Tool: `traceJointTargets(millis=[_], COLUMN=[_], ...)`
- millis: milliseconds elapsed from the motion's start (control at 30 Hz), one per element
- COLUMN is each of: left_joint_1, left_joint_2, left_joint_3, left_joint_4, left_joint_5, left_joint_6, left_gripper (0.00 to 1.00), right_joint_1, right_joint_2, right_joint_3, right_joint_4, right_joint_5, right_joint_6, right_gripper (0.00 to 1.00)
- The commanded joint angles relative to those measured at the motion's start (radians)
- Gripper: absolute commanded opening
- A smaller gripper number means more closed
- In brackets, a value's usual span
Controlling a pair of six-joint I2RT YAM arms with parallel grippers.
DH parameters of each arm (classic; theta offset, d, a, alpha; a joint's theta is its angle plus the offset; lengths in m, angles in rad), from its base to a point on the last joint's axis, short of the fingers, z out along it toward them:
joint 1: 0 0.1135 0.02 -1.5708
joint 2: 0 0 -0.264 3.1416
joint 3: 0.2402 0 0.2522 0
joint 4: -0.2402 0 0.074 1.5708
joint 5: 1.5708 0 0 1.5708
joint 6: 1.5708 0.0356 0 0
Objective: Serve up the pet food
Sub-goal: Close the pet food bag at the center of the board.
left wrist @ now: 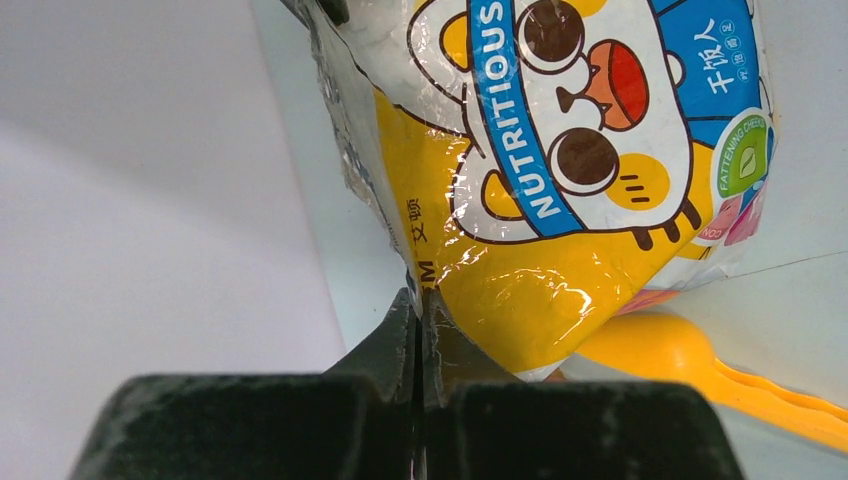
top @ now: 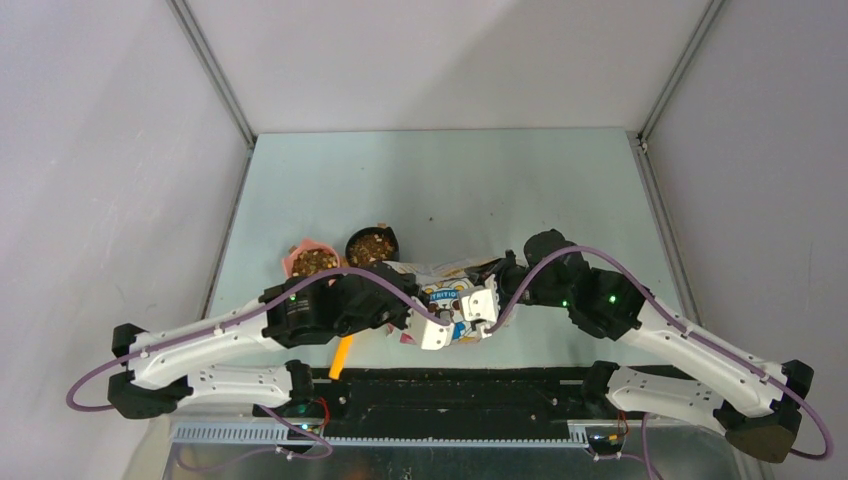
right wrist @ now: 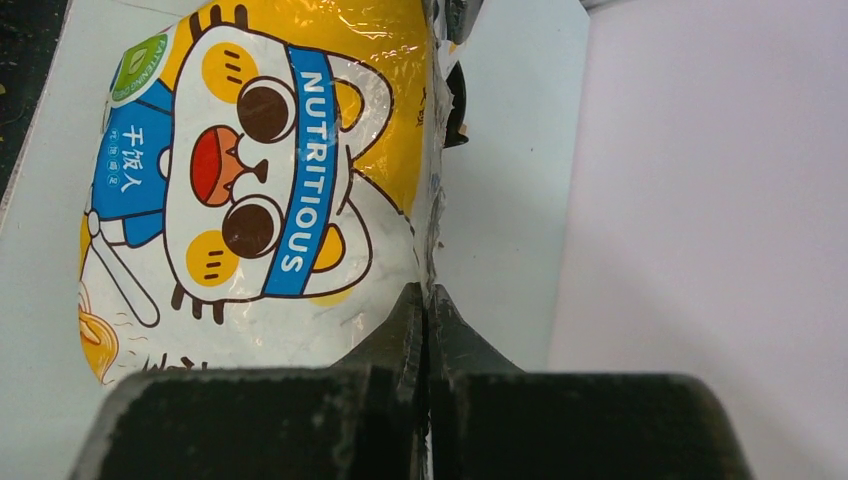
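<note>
Brown pet food fills a black bowl and a pink bowl left of centre. A white-yellow cartoon-cat bag lies just right of them, stretched between both arms. My left gripper is shut on the left end of the bag's top edge; in the left wrist view the gripper pinches the seam of the bag. My right gripper is shut on the right end of the same edge, and the right wrist view has the gripper clamped on the bag's top seam.
A yellow scoop lies under the left arm near the table's front edge, and the scoop's bowl shows below the bag in the left wrist view. White walls enclose the table on three sides.
</note>
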Motion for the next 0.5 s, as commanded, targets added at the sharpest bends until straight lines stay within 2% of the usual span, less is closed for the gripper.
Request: traceJointTargets(millis=[0,67,100,133,200,467], left_joint_1=[0.029,0.029,0.028,0.027,0.027,0.027], left_joint_2=[-0.03,-0.029,-0.028,-0.027,-0.034,-0.07], left_joint_3=[0.058,0.062,0.064,0.063,0.055,0.038], left_joint_4=[-0.056,-0.045,-0.039,-0.032,0.004,0.037], left_joint_5=[-0.19,-0.179,-0.166,-0.16,-0.149,-0.097], left_joint_6=[0.049,0.047,0.045,0.044,0.036,0.019], left_gripper=[0.0,0.0,0.0,0.0,0.0,0.0], right_joint_1=[-0.014,-0.014,-0.013,-0.012,-0.012,-0.004], right_joint_2=[-0.071,-0.062,-0.051,-0.044,-0.008,0.067], right_joint_3=[0.027,0.027,0.027,0.027,0.026,0.027], right_joint_4=[0.04,0.022,0.026,0.033,0.057,0.14], right_joint_5=[0.117,0.071,0.035,0.018,-0.019,-0.082], right_joint_6=[0.032,0.024,0.025,0.023,0.021,0.008], right_gripper=[0.0,0.04,0.1,0.22,0.31,0.35])
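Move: My right fingers are shut on the right part of the pet food bag's raised mouth edge. The bag's middle lies about 5 cm to their left, 5 cm back and 7 cm lower. The black bowl is some 17 cm left of them, 5 cm farther out and 12 cm down; the orange scoop is roughly 21 cm left, 12 cm back and 12 cm down. From my left hand, pinching the same edge farther left, the bag's middle is about 4 cm right, 4 cm back and 7 cm below. I open my right fingers about a third of the way, letting go of the mouth edge, then slide the hand about 1.5 cm left along it towards my left hand, drifting slightly forward, with the open fingers still straddling the edge and the wrist hardly turning. My left hand stays almost in place and keeps its closed pinch on the edge. ##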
